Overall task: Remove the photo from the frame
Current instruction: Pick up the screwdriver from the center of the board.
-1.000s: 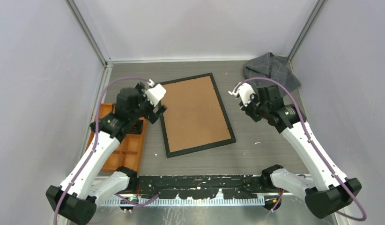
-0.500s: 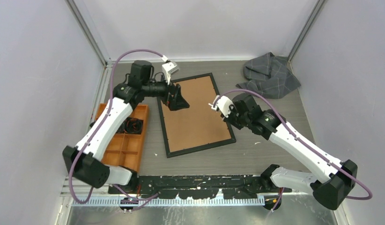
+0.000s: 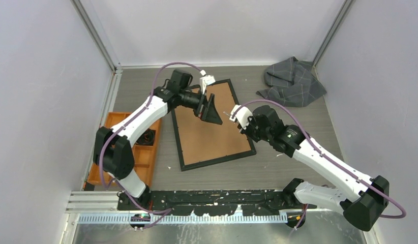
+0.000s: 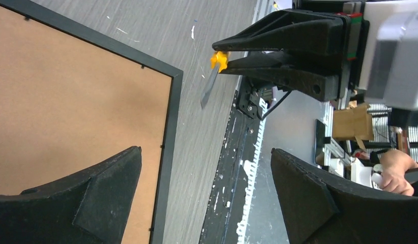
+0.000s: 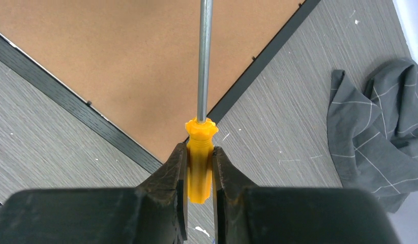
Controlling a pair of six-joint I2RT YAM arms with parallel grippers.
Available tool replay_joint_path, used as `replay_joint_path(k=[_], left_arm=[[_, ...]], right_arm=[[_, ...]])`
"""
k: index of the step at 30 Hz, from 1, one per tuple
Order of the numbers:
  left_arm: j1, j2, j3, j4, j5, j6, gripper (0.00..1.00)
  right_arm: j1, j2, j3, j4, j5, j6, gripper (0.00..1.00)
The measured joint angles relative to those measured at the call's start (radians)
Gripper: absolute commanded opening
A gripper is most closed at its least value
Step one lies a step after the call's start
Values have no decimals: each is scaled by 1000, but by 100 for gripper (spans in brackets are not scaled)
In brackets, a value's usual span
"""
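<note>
The frame lies face down on the table, its brown backing board up inside a thin black border. The photo is hidden beneath that board. My left gripper hovers over the frame's upper right part, and in the left wrist view it stands wide open and holds nothing. My right gripper sits at the frame's right edge, shut on the yellow handle of a screwdriver. The steel shaft reaches out over the backing board. The left wrist view also shows this screwdriver.
An orange compartment tray sits left of the frame, partly under the left arm. A crumpled grey cloth lies at the back right. A black rail runs along the near table edge between the arm bases.
The left arm swung from beside the tray to above the frame's upper right part, still open. The right arm moved left to the frame's right edge with the screwdriver.
</note>
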Motion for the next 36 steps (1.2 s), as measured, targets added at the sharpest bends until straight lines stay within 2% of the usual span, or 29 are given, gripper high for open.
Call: replay_joint_path(k=[6,12,16,19,22,29,32,34,36], left_arm=[[-38,59,40,1,-2,-11,97],[-43,99,79,16,-5,-39,82],[-43,125,82,23,-4,-55,67],[-43,139,82,22,-3,-53,65],[-45,142,82,17,-3,-48,55],[-49,142,82,17,3,-42,46],[-52,142,82,16,5,-39,40],[-54,142,82,16,5,-35,32],[-56,142,82,16,6,-31,31]], right_arm=[[33,7,-3,27,-2,9,1],[64,23,-10,27,-5,8,1],[74,33,-17,29,-3,7,1],[76,33,-23,41,13,7,1],[76,33,-27,58,33,4,1],[77,33,-35,75,45,2,1],[77,34,-39,79,48,0,1],[77,34,-40,79,49,-1,1],[77,34,-40,79,50,-3,1]])
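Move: Just right of the wide-open left gripper, the screwdriver has its middle about 7 cm to the right, 1 cm back and 3 cm lower; the right gripper grips its handle roughly 11 cm right, 2 cm back and 6 cm below. From the right hand the left gripper lies some 11 cm left, 2 cm ahead and 6 cm higher. The photo frame's middle is almost straight under the left hand, about 23 cm down. Closing on the shaft between its two fingers, the left gripper goes about 3 cm right and 2 cm down towards the screwdriver, then narrows from fully open to about a third. The right hand keeps its grip on the handle and brings the shaft about 2 cm left and 1 cm down to meet it, then holds there. Whether the left fingers touch the shaft can't be seen. ##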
